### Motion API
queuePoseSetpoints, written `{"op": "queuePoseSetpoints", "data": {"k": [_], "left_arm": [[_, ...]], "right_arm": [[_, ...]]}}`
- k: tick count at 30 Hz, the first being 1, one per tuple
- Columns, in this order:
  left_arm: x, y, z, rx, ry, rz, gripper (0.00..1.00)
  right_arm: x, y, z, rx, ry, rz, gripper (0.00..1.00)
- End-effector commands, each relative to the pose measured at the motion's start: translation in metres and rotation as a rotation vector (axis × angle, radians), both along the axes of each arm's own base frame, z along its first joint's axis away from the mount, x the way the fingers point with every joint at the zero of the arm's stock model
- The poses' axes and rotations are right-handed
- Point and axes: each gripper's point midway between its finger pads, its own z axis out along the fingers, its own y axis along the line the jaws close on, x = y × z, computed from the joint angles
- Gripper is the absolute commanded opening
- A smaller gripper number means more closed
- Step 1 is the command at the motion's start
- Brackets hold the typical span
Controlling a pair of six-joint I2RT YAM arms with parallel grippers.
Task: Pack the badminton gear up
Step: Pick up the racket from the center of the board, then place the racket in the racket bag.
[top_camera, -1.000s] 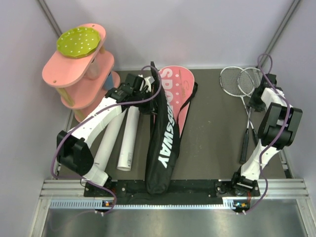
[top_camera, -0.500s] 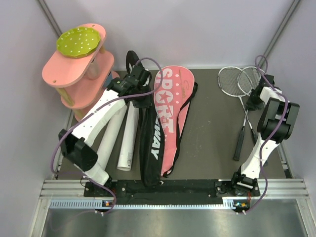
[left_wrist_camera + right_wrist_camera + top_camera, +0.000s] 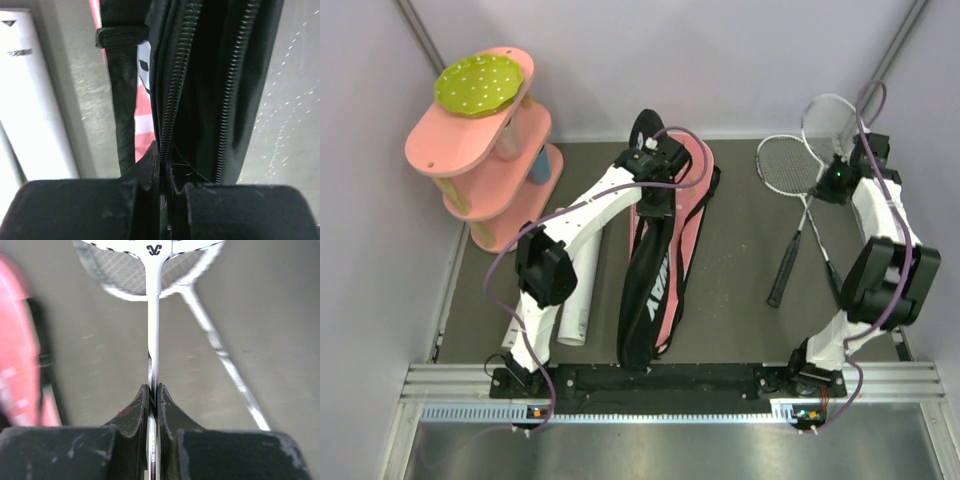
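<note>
The racket bag lies in the middle of the table, its pink side [image 3: 688, 228] underneath and its black flap [image 3: 646, 300] raised on edge. My left gripper [image 3: 660, 168] is shut on the flap's zipper edge [image 3: 170, 100] at the wide far end. My right gripper [image 3: 839, 182] is shut on the thin shaft of a white racket [image 3: 152, 305]; its head [image 3: 829, 118] points to the back wall and its dark handle [image 3: 781, 285] hangs towards the bag. A second racket [image 3: 785, 165] lies on the table under it, crossing it. Two white tubes [image 3: 577, 290] lie left of the bag, partly behind my left arm.
A pink tiered shelf [image 3: 480, 150] with a green dotted disc [image 3: 478, 82] stands at the back left corner. A black strap [image 3: 125, 100] of the bag lies between tube and bag. Purple walls close in the back and both sides.
My left gripper turned and sank a little with the black flap. My right gripper shut on a racket's shaft and turned it, handle swinging left.
</note>
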Motion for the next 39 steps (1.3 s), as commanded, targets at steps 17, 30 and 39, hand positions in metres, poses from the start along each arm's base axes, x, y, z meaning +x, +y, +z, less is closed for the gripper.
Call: {"op": "queuePoseSetpoints", "data": {"k": [17, 30, 39], "left_arm": [[0.018, -0.09, 0.016, -0.699, 0.031, 0.11, 0.0], [0.025, -0.084, 0.036, -0.727, -0.015, 0.137, 0.0], [0.023, -0.075, 0.048, -0.739, -0.056, 0.159, 0.0]], "right_arm": [[-0.163, 0.251, 0.18, 1.024, -0.456, 0.66, 0.0], [-0.252, 0.298, 0.211, 1.433, -0.372, 0.791, 0.0], [-0.264, 0.301, 0.156, 1.361, -0.25, 0.693, 0.0]]}}
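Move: The right hand already grips the racket's shaft clear of the table; the black bag's open mouth, its edge held by the left hand, lies about 43 cm to its left, some 7 cm nearer the base and roughly level. The other racket's head rests 18 cm ahead of it, 4 cm left and 12 cm below, and the pink bag's middle is about 34 cm left, 6 cm back. From the left hand the gripped racket is some 43 cm right and 6 cm farther out. Keeping its pinch on the racket's shaft, the right hand sweeps about 30 cm left and 25 cm back while climbing some 16 cm, first mostly left and up, then mostly back; its fingers swing from pointing down to pointing left, carrying the racket towards the black bag with its head foremost and its handle towards the base. Meanwhile the left hand, still shut on the bag's edge, draws it some 7 cm right to meet the racket, dipping and rising again, and rolls about 35 degrees so that its fingers tip to the right. ##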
